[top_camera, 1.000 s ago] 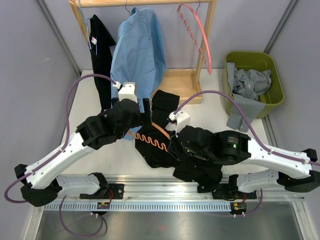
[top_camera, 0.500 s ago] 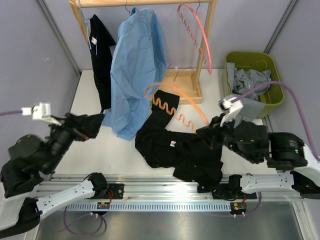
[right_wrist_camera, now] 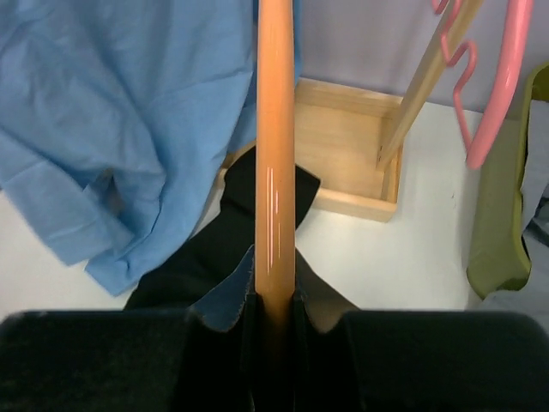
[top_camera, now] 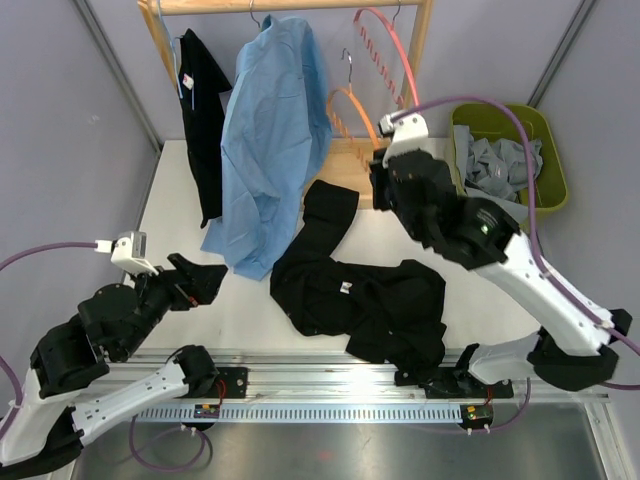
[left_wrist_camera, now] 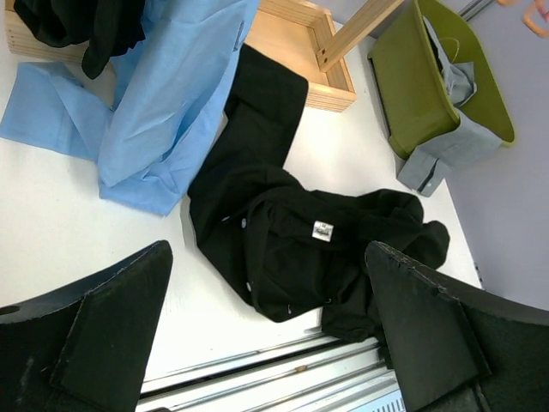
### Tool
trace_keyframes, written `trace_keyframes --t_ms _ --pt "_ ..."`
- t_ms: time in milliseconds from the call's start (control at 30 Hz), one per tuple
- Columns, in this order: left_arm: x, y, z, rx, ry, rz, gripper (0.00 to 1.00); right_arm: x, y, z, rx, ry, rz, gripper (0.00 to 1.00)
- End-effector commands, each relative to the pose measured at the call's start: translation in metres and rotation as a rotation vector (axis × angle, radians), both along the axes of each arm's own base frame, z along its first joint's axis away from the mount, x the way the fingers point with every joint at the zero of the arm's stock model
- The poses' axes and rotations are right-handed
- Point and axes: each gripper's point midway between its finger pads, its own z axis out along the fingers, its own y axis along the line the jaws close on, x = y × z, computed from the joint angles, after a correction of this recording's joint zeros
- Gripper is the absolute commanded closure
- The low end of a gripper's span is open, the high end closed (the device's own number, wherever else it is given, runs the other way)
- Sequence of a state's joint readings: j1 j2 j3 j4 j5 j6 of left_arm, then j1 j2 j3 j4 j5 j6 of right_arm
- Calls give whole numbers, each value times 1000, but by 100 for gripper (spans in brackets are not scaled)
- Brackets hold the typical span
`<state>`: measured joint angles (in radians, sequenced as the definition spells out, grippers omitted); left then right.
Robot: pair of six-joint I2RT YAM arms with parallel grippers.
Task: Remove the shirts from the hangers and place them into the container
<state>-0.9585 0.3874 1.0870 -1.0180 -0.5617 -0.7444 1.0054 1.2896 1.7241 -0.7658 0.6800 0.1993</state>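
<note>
A black shirt lies crumpled on the table, off any hanger. My right gripper is shut on the bar of an orange hanger, held up near the rack beside the bare pink hanger. My left gripper stands wide open at the near left, above the table with nothing in it. A light blue shirt and another black shirt hang on the rack. The olive container holds a grey shirt that drapes over its near wall.
The wooden rack's shallow tray sits behind the black shirt. The rack's post rises between tray and container. A metal rail runs along the table's near edge.
The orange hanger came out of the black shirt, and my right arm lifted it toward the rack. My left gripper opened and drew back to the near left.
</note>
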Motion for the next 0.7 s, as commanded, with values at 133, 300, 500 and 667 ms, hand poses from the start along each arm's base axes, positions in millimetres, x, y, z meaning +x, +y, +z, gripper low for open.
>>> trace_keyframes --t_ms 133,300,500,667 --pt "-2 -8 6 -67 -11 -30 1 84 4 92 131 -144 37 100" --pt "-3 -10 0 -74 -6 -36 1 116 -2 110 173 -145 46 100" --pt "-4 -2 3 -72 -16 -16 1 139 -9 75 176 -47 8 100" --pt "-2 -2 2 -63 -18 -8 1 131 -11 53 187 -16 13 100"
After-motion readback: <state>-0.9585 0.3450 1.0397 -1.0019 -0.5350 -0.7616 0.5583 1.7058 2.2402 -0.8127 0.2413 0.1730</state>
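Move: The right hand already grips one arm of the empty orange hanger. The bare stretch of rail it is bringing the hook to lies about 27 cm ahead, 3 cm left and 14 cm above this hand. The empty pink hanger's middle is roughly 20 cm ahead, 1 cm right and 10 cm up; the blue shirt hangs some 22 cm ahead, 23 cm left and 8 cm lower. From the idle left hand that rail spot is about 40 cm ahead, 30 cm right and 24 cm up. Forward in one fast sweep of about 14 cm, the right hand carries the orange hanger towards the rail beside the pink one, slowing as it gets there. It arcs up some 8 cm on the way, then sinks about 5 cm over the last stretch. The fingers keep their pinch on the hanger's arm, with only a slight roll on the way. ##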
